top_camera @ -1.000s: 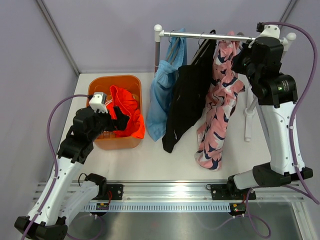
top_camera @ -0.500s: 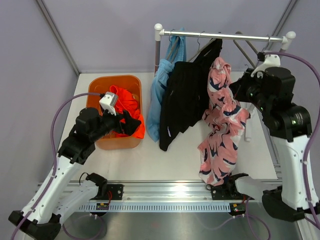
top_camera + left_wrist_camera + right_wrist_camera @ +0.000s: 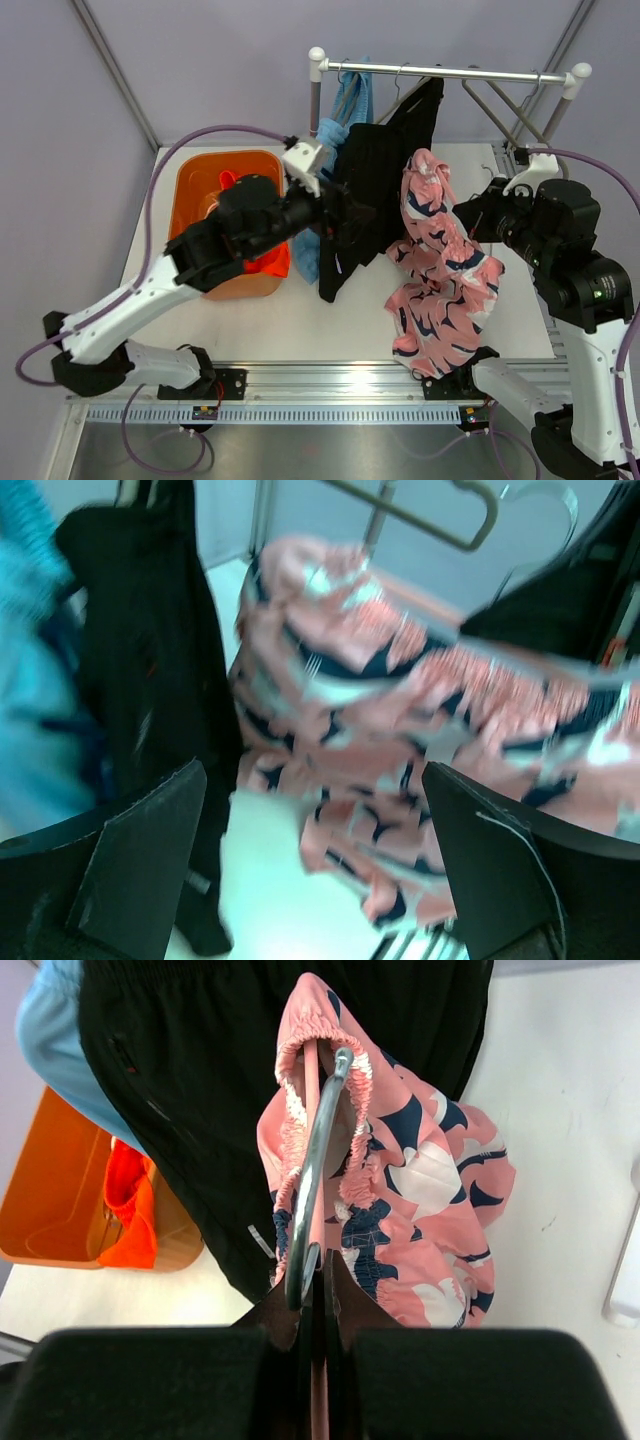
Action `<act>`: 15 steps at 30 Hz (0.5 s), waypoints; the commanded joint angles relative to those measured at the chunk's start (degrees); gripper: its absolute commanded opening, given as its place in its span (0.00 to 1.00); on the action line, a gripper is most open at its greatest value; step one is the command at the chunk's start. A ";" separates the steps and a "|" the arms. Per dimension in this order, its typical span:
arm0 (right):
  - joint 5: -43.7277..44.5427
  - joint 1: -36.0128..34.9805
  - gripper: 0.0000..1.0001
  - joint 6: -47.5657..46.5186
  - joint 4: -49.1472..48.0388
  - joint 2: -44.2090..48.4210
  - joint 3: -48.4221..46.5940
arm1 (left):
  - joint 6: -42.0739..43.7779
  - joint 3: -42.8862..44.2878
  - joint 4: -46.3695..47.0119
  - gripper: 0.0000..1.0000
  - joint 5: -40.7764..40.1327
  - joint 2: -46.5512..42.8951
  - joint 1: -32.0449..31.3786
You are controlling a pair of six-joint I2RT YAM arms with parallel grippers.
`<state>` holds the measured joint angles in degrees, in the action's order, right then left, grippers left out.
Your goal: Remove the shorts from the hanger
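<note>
My right gripper (image 3: 322, 1260) is shut on a wire hanger (image 3: 318, 1130) that carries the pink patterned shorts (image 3: 420, 1180). Hanger and pink shorts (image 3: 440, 270) are off the rail (image 3: 450, 72), hanging over the table from the right gripper (image 3: 458, 218). Black shorts (image 3: 375, 190) and light blue shorts (image 3: 345, 110) hang from the rail. Orange shorts (image 3: 270, 262) lie in the orange bin (image 3: 200, 175). My left gripper (image 3: 348, 208) is against the black shorts. It stands open and empty (image 3: 330, 850), facing the pink shorts (image 3: 400, 700), black shorts (image 3: 150, 650) at its left.
Empty wire hangers (image 3: 500, 105) hang on the right part of the rail, which stands on white posts (image 3: 316, 95). Purple walls enclose the table at the back and both sides. A metal track (image 3: 330, 385) runs along the near edge.
My left arm swung from the orange bin rightward to the black shorts, still open. My right gripper pulled the hanger with the pink shorts off the rail, down and toward the front.
</note>
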<state>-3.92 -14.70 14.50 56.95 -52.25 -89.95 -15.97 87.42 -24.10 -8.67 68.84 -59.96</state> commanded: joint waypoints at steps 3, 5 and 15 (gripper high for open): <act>1.72 -0.33 0.00 -1.05 1.14 0.22 -0.75 | -3.36 13.62 4.67 0.91 -9.96 15.78 -4.02; 3.48 -0.33 0.00 -1.23 2.02 0.30 -0.84 | -4.77 16.98 4.67 0.91 -11.45 19.74 -5.25; 5.59 -0.42 0.00 -1.84 5.27 1.62 -1.63 | -8.55 26.22 7.13 0.91 -17.09 32.32 -7.71</act>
<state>0.49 -14.70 13.76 62.35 -51.37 -89.67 -22.50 109.34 -22.22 -21.91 101.78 -67.26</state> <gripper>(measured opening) 0.033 0.916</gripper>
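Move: The pink shorts' waistband, draped over the hanger that the right gripper already holds, lies about 17 cm to the left hand's right, some 9 cm ahead and 7 cm lower. The black shorts hang roughly 10 cm ahead, 4 cm to the right and 12 cm lower; the right gripper's tips are about 20 cm to the right, 2 cm ahead and 6 cm lower. From the right hand, the waistband is some 8 cm ahead, 5 cm left and slightly below. Towards the pink waistband, the left hand sweeps about 15 cm right past the front of the black shorts, also working some 5 cm forward and, after a level start, sinking 6 to 7 cm; it slows near the cloth with its jaws still wide open. The right hand keeps its pinch on the hanger, easing about 2 cm down and a little right and back, turning slightly clockwise. ##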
